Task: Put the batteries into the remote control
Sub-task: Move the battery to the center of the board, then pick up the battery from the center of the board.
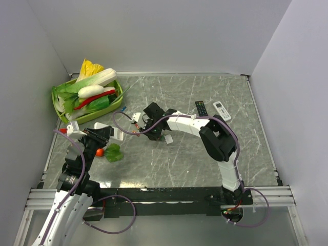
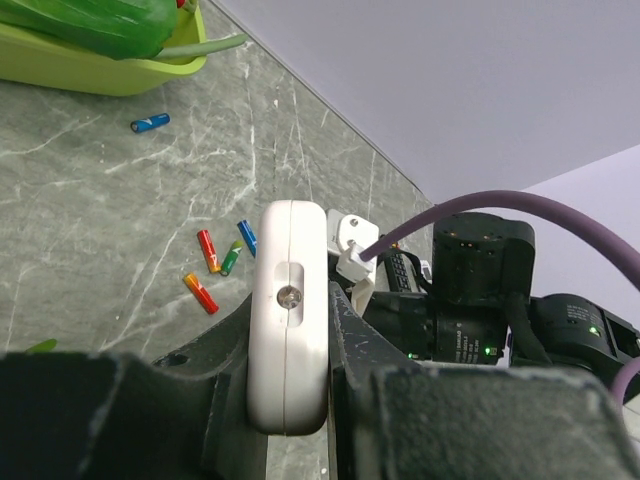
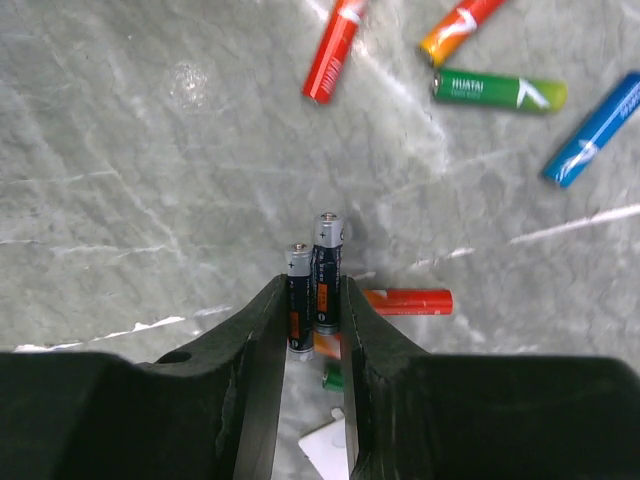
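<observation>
My left gripper [image 2: 290, 330] is shut on the remote control [image 2: 288, 250], a small white body held on edge between both fingers, with an infrared LED showing in its end. My right gripper [image 3: 313, 290] is shut on two black batteries [image 3: 327, 265] that stand side by side, tips up, above the marbled tabletop. Loose batteries lie under and beyond it: red [image 3: 333, 50], orange [image 3: 460, 20], green [image 3: 498, 90], blue [image 3: 595, 130] and another red one [image 3: 408, 300]. From above, the right gripper [image 1: 139, 129] hangs close to the left gripper [image 1: 108, 134].
A green tray [image 1: 119, 100] of vegetables sits at the back left. A black remote [image 1: 201, 108] and an all-white remote [image 1: 222, 110] lie at the back right. A tomato [image 1: 100, 152] and a green leaf [image 1: 114, 152] rest by the left arm. A flat white piece [image 3: 325, 450] lies under the right gripper.
</observation>
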### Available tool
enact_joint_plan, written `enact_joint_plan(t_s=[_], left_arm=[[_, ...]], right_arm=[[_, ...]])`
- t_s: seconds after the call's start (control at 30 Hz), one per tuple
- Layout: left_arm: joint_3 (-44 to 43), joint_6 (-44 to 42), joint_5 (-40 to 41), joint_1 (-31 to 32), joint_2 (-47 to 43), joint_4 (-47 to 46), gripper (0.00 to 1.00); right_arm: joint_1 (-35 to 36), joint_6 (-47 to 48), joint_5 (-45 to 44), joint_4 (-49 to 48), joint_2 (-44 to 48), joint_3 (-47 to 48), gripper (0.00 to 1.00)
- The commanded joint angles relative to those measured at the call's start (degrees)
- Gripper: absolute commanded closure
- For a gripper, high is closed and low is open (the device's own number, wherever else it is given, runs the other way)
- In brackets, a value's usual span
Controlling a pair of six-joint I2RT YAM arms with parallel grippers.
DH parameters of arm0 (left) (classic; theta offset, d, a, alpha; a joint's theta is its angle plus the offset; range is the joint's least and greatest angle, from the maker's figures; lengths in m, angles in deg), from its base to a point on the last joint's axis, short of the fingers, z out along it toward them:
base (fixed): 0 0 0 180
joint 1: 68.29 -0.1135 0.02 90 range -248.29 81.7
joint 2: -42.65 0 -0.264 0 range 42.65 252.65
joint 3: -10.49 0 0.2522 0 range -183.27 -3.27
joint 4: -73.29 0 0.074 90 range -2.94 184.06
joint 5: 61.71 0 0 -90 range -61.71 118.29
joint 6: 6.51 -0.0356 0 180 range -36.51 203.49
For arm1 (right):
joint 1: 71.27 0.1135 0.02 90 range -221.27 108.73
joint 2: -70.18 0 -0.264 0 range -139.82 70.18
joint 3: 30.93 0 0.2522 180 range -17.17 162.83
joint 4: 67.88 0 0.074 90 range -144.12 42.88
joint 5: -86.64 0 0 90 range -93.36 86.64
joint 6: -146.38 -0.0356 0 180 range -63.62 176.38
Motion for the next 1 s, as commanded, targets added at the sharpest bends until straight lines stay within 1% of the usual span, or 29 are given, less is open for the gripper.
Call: enact_joint_plan(t_s=[0.0, 0.1, 0.2, 0.3, 0.33, 0.37, 0.4, 0.47, 0.6, 0.7, 0.73, 0.8, 0.87, 0.97], left_arm=[[-0.02, 0.77, -0.88, -0.33, -0.43, -2.91, 0.99], [0.16, 1.03, -1.14, -0.33, -0.52, -2.82, 0.99], [0.25, 1.03, -1.14, -0.33, -0.78, -2.47, 0.99], [0.42, 1.29, -0.97, -0.33, -1.22, -1.85, 0.99], [0.42, 1.30, -0.97, -0.33, -1.39, -1.76, 0.99], [0.51, 1.38, -0.97, -0.33, -1.57, -1.68, 0.99], [0.60, 1.38, -0.88, -0.33, -1.66, -1.59, 0.99], [0.77, 1.65, -1.06, -0.33, -1.66, -1.67, 0.99], [1.13, 1.91, -1.49, -0.33, -1.57, -2.11, 0.99], [1.13, 2.17, -1.41, -0.33, -1.75, -2.20, 0.99], [1.13, 2.17, -1.41, -0.33, -1.83, -2.12, 0.99], [1.21, 2.35, -1.23, -0.33, -2.10, -1.94, 0.99], [1.30, 2.44, -1.06, -0.33, -2.36, -1.76, 0.99], [1.30, 2.44, -0.79, -0.33, -2.71, -1.59, 0.99]], right_arm=[[0.44, -3.25, -1.75, -3.34, 2.93, -1.16, 0.83], [0.44, -6.23, -3.24, -4.13, 1.87, -1.69, 0.81], [0.52, -8.69, -4.04, -3.43, 0.38, -1.25, 0.77], [0.52, -10.97, -5.44, -3.96, -0.24, -1.95, 0.68], [0.52, -11.42, -5.79, -4.13, -0.33, -2.48, 0.64], [0.52, -11.86, -6.58, -4.22, -0.33, -2.65, 0.57], [0.61, -12.47, -6.85, -4.22, -0.33, -2.83, 0.55], [0.61, -12.74, -7.46, -4.40, -0.07, -3.27, 0.51], [0.79, -13.44, -9.48, -3.35, -0.24, -3.18, 0.47], [0.79, -14.23, -9.05, -1.24, 0.28, -2.22, 0.43], [0.87, -14.41, -8.79, -0.97, 0.72, -2.22, 0.40], [0.87, -15.20, -8.09, -0.71, 2.12, -2.22, 0.37], [0.79, -15.55, -7.38, -0.01, 3.10, -1.69, 0.31], [1.14, -15.99, -7.55, 1.14, 5.12, -0.73, 0.28]])
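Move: The right hand already holds two black batteries side by side, about 2 cm above the bare patch of board they go to, 1 cm ahead. A close trio of coloured batteries lies 1 cm ahead and 3 cm to its right. The white battery cover is some 7 cm right and 1 cm back; a loose red battery is about 10 cm left and 3 cm ahead. From the left hand, the patch is roughly 4 cm ahead, 20 cm right and 20 cm below. Turning clockwise by roughly 15 degrees, the right hand eases about 1.5 cm to its right and 1 cm down, carrying the black pair to the board just left of the coloured trio. Partway through the lowering its fingers begin to open, letting go of both, and keep spreading wide around them once the hand is down. ##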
